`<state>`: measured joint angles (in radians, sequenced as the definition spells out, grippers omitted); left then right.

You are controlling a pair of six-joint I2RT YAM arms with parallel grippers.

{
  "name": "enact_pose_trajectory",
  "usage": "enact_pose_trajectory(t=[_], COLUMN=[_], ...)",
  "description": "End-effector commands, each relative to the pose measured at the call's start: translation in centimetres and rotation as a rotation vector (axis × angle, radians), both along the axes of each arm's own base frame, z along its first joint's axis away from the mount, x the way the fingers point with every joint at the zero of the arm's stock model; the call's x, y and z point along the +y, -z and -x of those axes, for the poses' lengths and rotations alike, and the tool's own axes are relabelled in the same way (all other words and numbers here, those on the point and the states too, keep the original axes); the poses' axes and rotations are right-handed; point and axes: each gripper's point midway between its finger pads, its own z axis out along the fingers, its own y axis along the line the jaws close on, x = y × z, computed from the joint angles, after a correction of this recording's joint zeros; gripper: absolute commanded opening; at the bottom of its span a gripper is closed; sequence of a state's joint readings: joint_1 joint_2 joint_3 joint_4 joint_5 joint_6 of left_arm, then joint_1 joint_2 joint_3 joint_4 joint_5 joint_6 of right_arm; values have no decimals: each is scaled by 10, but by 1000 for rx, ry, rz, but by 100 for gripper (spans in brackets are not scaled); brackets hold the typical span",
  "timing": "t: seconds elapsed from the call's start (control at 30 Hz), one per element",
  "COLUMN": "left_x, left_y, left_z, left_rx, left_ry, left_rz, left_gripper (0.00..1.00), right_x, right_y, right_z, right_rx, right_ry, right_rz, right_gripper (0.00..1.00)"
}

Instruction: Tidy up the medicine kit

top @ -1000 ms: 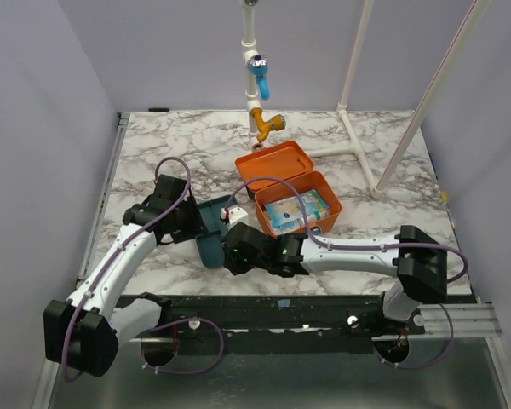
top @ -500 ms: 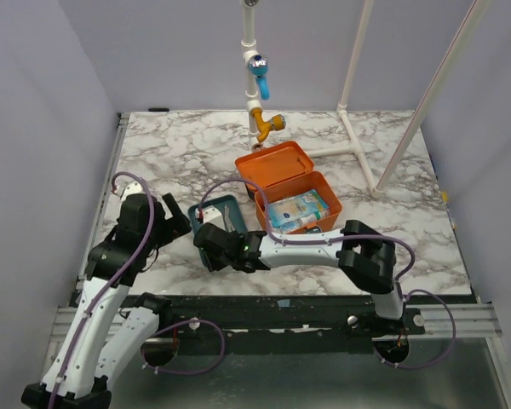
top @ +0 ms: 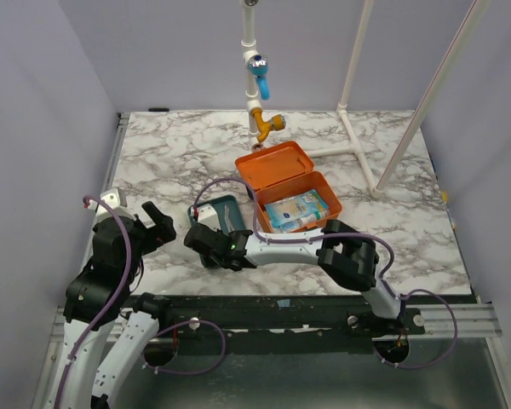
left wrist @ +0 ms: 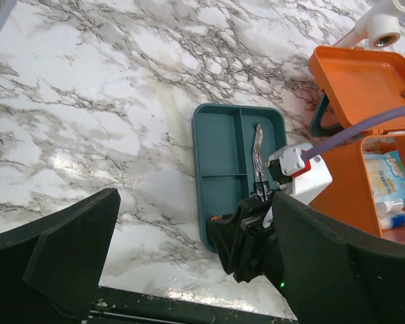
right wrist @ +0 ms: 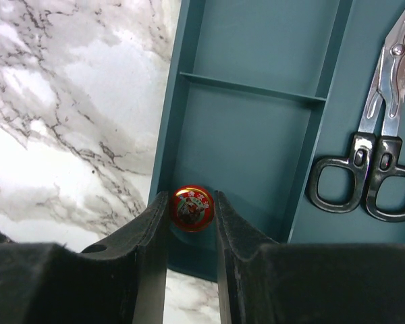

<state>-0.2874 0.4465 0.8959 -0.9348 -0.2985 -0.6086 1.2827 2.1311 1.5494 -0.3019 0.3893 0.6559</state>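
The orange medicine kit (top: 334, 204) stands open at mid-table, its lid (top: 274, 162) leaning back, with packets inside. It also shows in the left wrist view (left wrist: 354, 74). A shallow teal tray (top: 219, 207) lies left of it, with scissors (right wrist: 374, 155) in its long compartment. My right gripper (right wrist: 192, 202) is shut on a small red round tin (right wrist: 193, 208) at the tray's (right wrist: 256, 40) near corner compartment. From above, the right gripper (top: 206, 240) sits at the tray's front end. My left gripper (top: 157, 220) is open and empty, raised left of the tray (left wrist: 223, 155).
A white pipe frame with a blue and a yellow tap (top: 264, 123) stands at the back. The table's front edge (top: 281, 298) runs just behind the right gripper. The right arm's purple cable (left wrist: 364, 125) crosses over the kit.
My left arm has pulled back left and up, away from the tray. The tray now lies flat. My right gripper has moved left to the tray's near end.
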Motion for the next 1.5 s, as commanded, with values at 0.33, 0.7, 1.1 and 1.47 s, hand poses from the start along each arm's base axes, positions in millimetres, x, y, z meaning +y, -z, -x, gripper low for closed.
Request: enact_pose_trajectory(t=[0.33, 0.7, 1.1, 1.47], left_x=[5, 8, 9, 7], left_y=[-1, 7, 12, 14], left_z=[-3, -6, -6, -7], left_rx=[-23, -40, -64, -66], left_ry=[61, 49, 38, 48], left_rz=[-125, -136, -132, -131], left_gripper=[98, 98, 98, 98], right_x=[-7, 6, -22, -33], right_y=[16, 1, -42, -42], right_z=[-42, -59, -81, -108], right_rx=[-61, -100, -147, -117], right_ry=[133, 122, 183, 206], right_rz=[45, 40, 50, 31], right_gripper=[34, 48, 50, 51])
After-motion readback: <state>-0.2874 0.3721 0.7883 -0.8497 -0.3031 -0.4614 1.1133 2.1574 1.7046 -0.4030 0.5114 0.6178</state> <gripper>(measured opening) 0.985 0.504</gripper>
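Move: The right hand keeps the small red-and-copper cap pinched just inside the near end of the green tray. The middle of the tray's near-left compartment lies about 3 cm ahead, in line with the hand and 2 cm below it. From this hand, the scissors' handles lie some 6 cm ahead, 5 cm right and 2 cm lower, while the orange box is about 16 cm ahead and 25 cm right. For the raised left hand, that compartment lies roughly 4 cm ahead, 12 cm right and 22 cm below. Forward about 3 cm and slightly down, the right hand brings the cap farther into the near-left compartment, then opens its fingers partway and lets go. It carries on forward, rising, then also swings right over the divider towards the scissors, about 10 cm farther out in all, turning some 15 degrees clockwise, fingers open. ##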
